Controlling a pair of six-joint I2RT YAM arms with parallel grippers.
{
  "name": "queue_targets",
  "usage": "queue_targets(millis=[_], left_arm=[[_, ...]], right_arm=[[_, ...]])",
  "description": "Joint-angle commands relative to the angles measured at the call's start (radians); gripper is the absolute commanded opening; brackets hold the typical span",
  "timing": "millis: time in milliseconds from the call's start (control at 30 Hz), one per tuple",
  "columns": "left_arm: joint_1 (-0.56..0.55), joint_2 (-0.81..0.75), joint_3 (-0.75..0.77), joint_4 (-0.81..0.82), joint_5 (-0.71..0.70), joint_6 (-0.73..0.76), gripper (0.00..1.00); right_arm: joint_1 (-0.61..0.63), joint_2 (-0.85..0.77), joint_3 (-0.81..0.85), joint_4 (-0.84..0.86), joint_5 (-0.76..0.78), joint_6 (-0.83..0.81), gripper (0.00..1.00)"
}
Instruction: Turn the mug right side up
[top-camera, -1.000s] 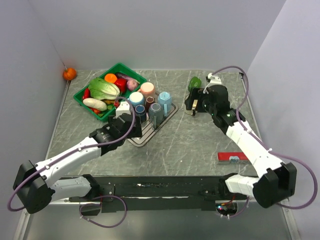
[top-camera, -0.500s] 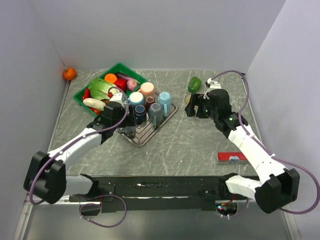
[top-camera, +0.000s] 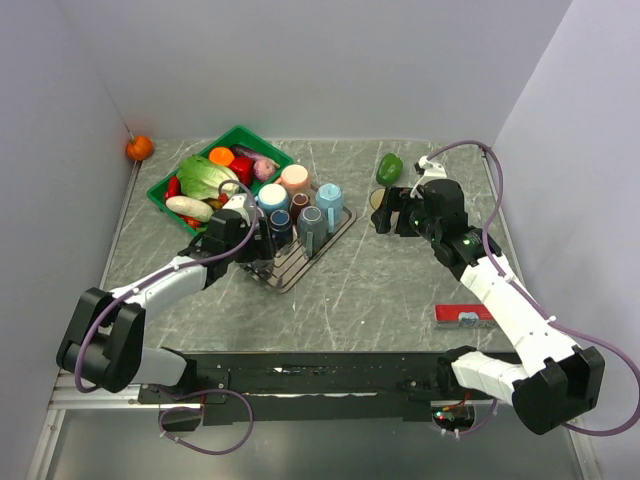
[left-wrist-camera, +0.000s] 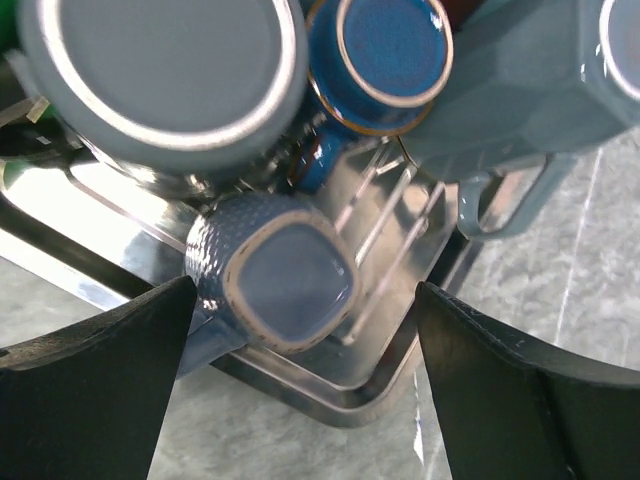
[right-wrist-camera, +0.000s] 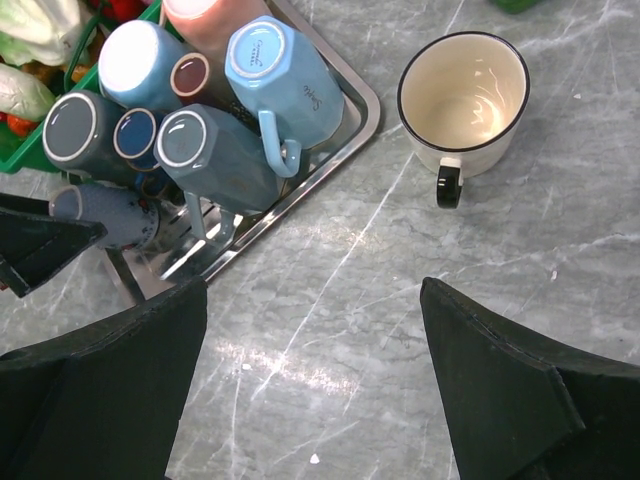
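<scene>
A dimpled blue mug (left-wrist-camera: 285, 275) rests at the near-left corner of the metal drying rack (left-wrist-camera: 330, 395), its squarish base turned toward my left wrist camera. My left gripper (left-wrist-camera: 305, 290) is open, with one finger on each side of that mug and not touching it. In the top view this left gripper (top-camera: 262, 245) sits at the rack's near-left corner. A cream mug (right-wrist-camera: 463, 95) with a black rim stands upright on the table, right of the rack. My right gripper (right-wrist-camera: 315, 290) hangs open over bare table, on the near side of the cream mug, holding nothing.
Several other mugs stand bottom-up on the rack (top-camera: 300, 265), including a light blue one (right-wrist-camera: 275, 75) and a grey-blue one (right-wrist-camera: 215, 155). A green basket (top-camera: 165, 195) of vegetables lies behind-left, a green pepper (top-camera: 390, 167) at the back, an orange (top-camera: 139, 147) far left and a red box (top-camera: 465, 315) near-right.
My left arm has reached forward, bringing its open gripper up to the rack's near-left corner. The right gripper has drawn slightly back from the cream mug, still open.
</scene>
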Motion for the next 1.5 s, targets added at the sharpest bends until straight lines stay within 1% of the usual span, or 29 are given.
queue_targets(millis=[0,167,300,400,433,467,533,700,933,1167,1200,1233,1333,1467], left_arm=[[-0.002,-0.037,-0.047,0.051,0.088,-0.064,0.96],[-0.018,-0.093,-0.078,0.037,0.083,-0.090,0.96],[-0.063,-0.111,-0.085,0.017,0.039,-0.104,0.99],[-0.093,-0.117,-0.079,0.003,0.008,-0.112,0.89],[-0.100,-0.108,-0.075,0.003,0.008,-0.112,0.83],[-0.106,-0.102,-0.063,-0.024,-0.027,-0.112,0.81],[-0.126,-0.085,-0.050,-0.055,-0.052,-0.106,0.76],[-0.175,-0.047,0.003,-0.122,-0.171,-0.104,0.73],[-0.221,0.002,0.066,-0.188,-0.274,-0.132,0.61],[-0.239,0.059,0.112,-0.227,-0.313,-0.135,0.52],[-0.244,0.073,0.119,-0.241,-0.322,-0.136,0.50],[-0.248,0.077,0.131,-0.245,-0.330,-0.136,0.46],[-0.259,0.097,0.145,-0.261,-0.359,-0.143,0.41],[-0.265,0.102,0.157,-0.267,-0.374,-0.149,0.37]], right_arm=[[0.001,-0.010,-0.002,0.013,-0.007,0.004,0.93],[0.002,0.007,0.002,0.027,-0.036,0.024,0.93],[0.002,0.011,0.001,0.029,-0.040,0.030,0.93],[0.002,0.008,-0.009,0.030,-0.038,0.039,0.93],[0.002,0.008,-0.010,0.030,-0.040,0.044,0.93],[0.002,0.010,-0.012,0.032,-0.040,0.046,0.92],[0.002,0.010,-0.013,0.030,-0.041,0.050,0.92],[0.002,0.011,-0.018,0.032,-0.040,0.052,0.91],[0.002,0.011,-0.024,0.032,-0.038,0.056,0.91],[0.004,0.011,-0.029,0.032,-0.032,0.049,0.90],[0.002,0.011,-0.029,0.033,-0.030,0.050,0.90],[0.002,0.014,-0.030,0.033,-0.030,0.053,0.90],[0.002,0.024,-0.027,0.030,-0.038,0.041,0.90],[0.002,0.033,-0.018,0.020,-0.032,0.038,0.89]])
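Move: The small grey-blue mug, upside down at the tray's near end, is just under the left hand: about 2 cm ahead, 1 cm right and 5 cm down, its handle towards the left finger. The dark grey mug stands some 11 cm beyond it and 3 cm left; the dark blue cup is 10 cm farther out and 5 cm right of it. From the right hand, the small mug lies roughly 28 cm left, 3 cm ahead and 19 cm down. Backwards and somewhat to the right, the left hand draws about 5 cm from above the small mug to its handle side, then sinks to some 2.5 cm below its starting height. It rolls its left side up by nearly 20 degrees on the way down while the fingers narrow from wide open to about two fifths, ending with the fingertips either side of the handle, not shut on it. ##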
